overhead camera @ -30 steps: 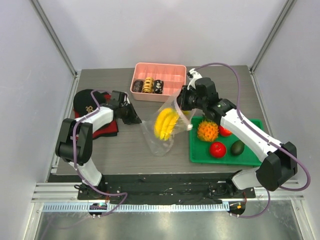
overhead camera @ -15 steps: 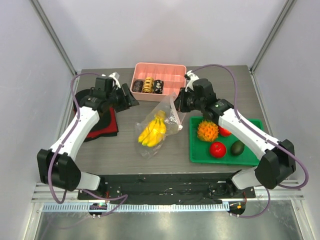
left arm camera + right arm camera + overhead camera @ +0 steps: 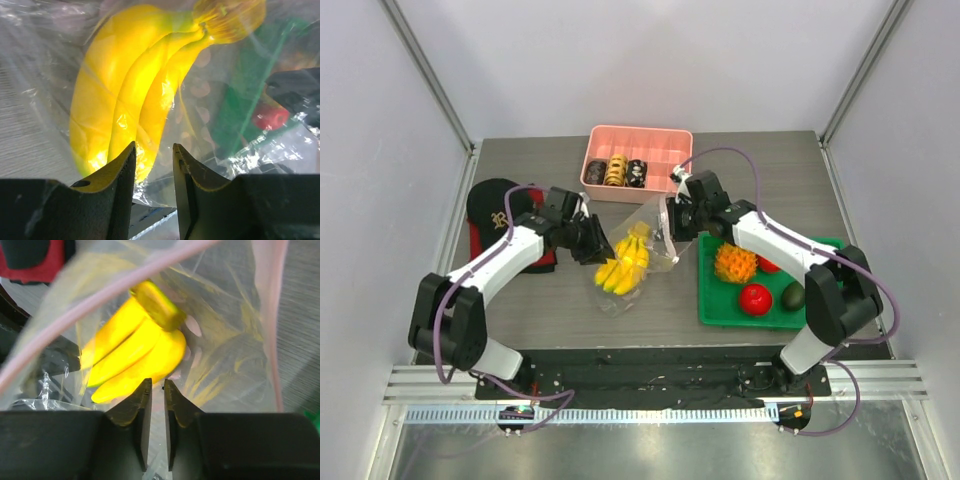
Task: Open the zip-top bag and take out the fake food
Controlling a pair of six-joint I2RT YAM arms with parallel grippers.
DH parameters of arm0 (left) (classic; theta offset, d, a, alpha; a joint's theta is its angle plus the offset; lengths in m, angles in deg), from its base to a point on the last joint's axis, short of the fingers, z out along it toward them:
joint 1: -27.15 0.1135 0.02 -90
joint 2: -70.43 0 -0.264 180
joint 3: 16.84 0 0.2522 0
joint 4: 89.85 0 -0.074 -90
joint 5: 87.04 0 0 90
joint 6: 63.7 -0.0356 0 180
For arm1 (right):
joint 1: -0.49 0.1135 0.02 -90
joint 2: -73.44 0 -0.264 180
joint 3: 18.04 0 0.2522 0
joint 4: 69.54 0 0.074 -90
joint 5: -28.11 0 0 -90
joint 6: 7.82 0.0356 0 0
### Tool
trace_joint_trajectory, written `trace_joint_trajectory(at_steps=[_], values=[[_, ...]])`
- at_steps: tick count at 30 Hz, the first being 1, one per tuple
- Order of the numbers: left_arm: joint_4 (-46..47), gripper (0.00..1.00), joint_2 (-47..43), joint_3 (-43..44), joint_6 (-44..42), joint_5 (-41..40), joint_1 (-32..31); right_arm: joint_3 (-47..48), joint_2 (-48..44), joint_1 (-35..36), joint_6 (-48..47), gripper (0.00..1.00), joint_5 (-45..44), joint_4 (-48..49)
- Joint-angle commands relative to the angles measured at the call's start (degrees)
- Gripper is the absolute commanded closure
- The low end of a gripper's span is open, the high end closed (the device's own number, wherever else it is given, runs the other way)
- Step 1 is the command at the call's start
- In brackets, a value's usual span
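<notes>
The zip-top bag [image 3: 660,238] lies crumpled mid-table with the yellow banana [image 3: 625,264] inside. My left gripper [image 3: 597,248] is at the bag's left end. In the left wrist view its jaws [image 3: 154,147] stand apart, with bag film [image 3: 45,60] across the gap and the banana [image 3: 125,95] just beyond. My right gripper [image 3: 670,225] is at the bag's raised mouth. Its jaws [image 3: 157,382] show a narrow gap and face the banana [image 3: 135,350] under the pink zip strip [image 3: 270,315]. The pineapple [image 3: 735,262], two red fruits [image 3: 755,298], [image 3: 770,264] and the avocado [image 3: 795,295] lie on the green tray [image 3: 820,318].
A pink divided tray [image 3: 665,158] at the back holds small doughnut-like rings [image 3: 615,172]. A black cap [image 3: 498,205] rests on a red cloth [image 3: 538,260] at the left. The green tray fills the right front.
The left gripper swung from beside the cap back to the bag's left end. The bag sank lower. The right gripper shifted slightly left and its jaws parted a little.
</notes>
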Motion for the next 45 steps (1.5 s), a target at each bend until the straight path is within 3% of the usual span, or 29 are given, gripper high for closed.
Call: trace_joint_trajectory(at_steps=[1, 5, 10, 15, 20, 32, 41, 45], values=[[4.44, 0.65, 2.82, -1.5, 1.1, 0.52, -1.2, 1.61, 3.56, 0.37, -1.92, 0.76, 3.76, 2.6], [5.06, 0.65, 3.62, -2.73, 0.22, -1.93, -2.08, 1.61, 5.06, 0.38, -0.61, 0.66, 5.69, 2.68], [4.18, 0.66, 1.87, -3.62, -0.75, -3.86, -2.08, 1.44, 5.59, 0.46, -0.34, 0.61, 6.83, 2.68], [-1.7, 0.67, -2.0, 0.86, -3.2, -8.86, -2.0, 1.0, 4.8, 0.46, 0.36, 0.55, 8.41, 1.02], [-3.29, 0.71, 1.67, 2.01, -5.4, -9.42, -1.55, -0.32, 4.71, 0.38, 0.98, 0.49, 10.43, 0.66], [6.46, 0.85, 13.63, -5.02, -4.44, -9.15, -1.99, -0.41, 9.72, 1.6, 1.06, 0.46, 12.81, 2.86], [8.66, 0.86, 14.6, -4.32, -2.59, -8.35, -4.28, 0.82, 15.43, 3.54, 3.53, 0.42, 13.42, 9.53], [8.92, 0.87, 14.87, -5.37, -2.68, -8.35, -4.54, 1.09, 15.35, 3.54, -0.07, 0.38, 8.52, 11.99]])
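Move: The bananas, slumped in the clear bag, have their middle about 4 cm to the left hand's right, 2 cm back and 6 cm below it. From the right hand they lie some 11 cm left, 5 cm back and 8 cm down, with the bag's mouth just 2 cm to its left. The pineapple stands roughly 15 cm to the right hand's right and 6 cm back; the pink box is about 24 cm ahead and 7 cm right of the left hand. The bagged bananas are lowered onto by both hands: the left dips, rises about 3 cm, then sinks to end some 8 cm lower, its fingers closing nearly shut on the film over the fruit. The right goes down about 9 cm with some leftward and backward travel into the bag's mouth towards the bananas, spreading its fingers and tipping them some 15 degrees steeper. ##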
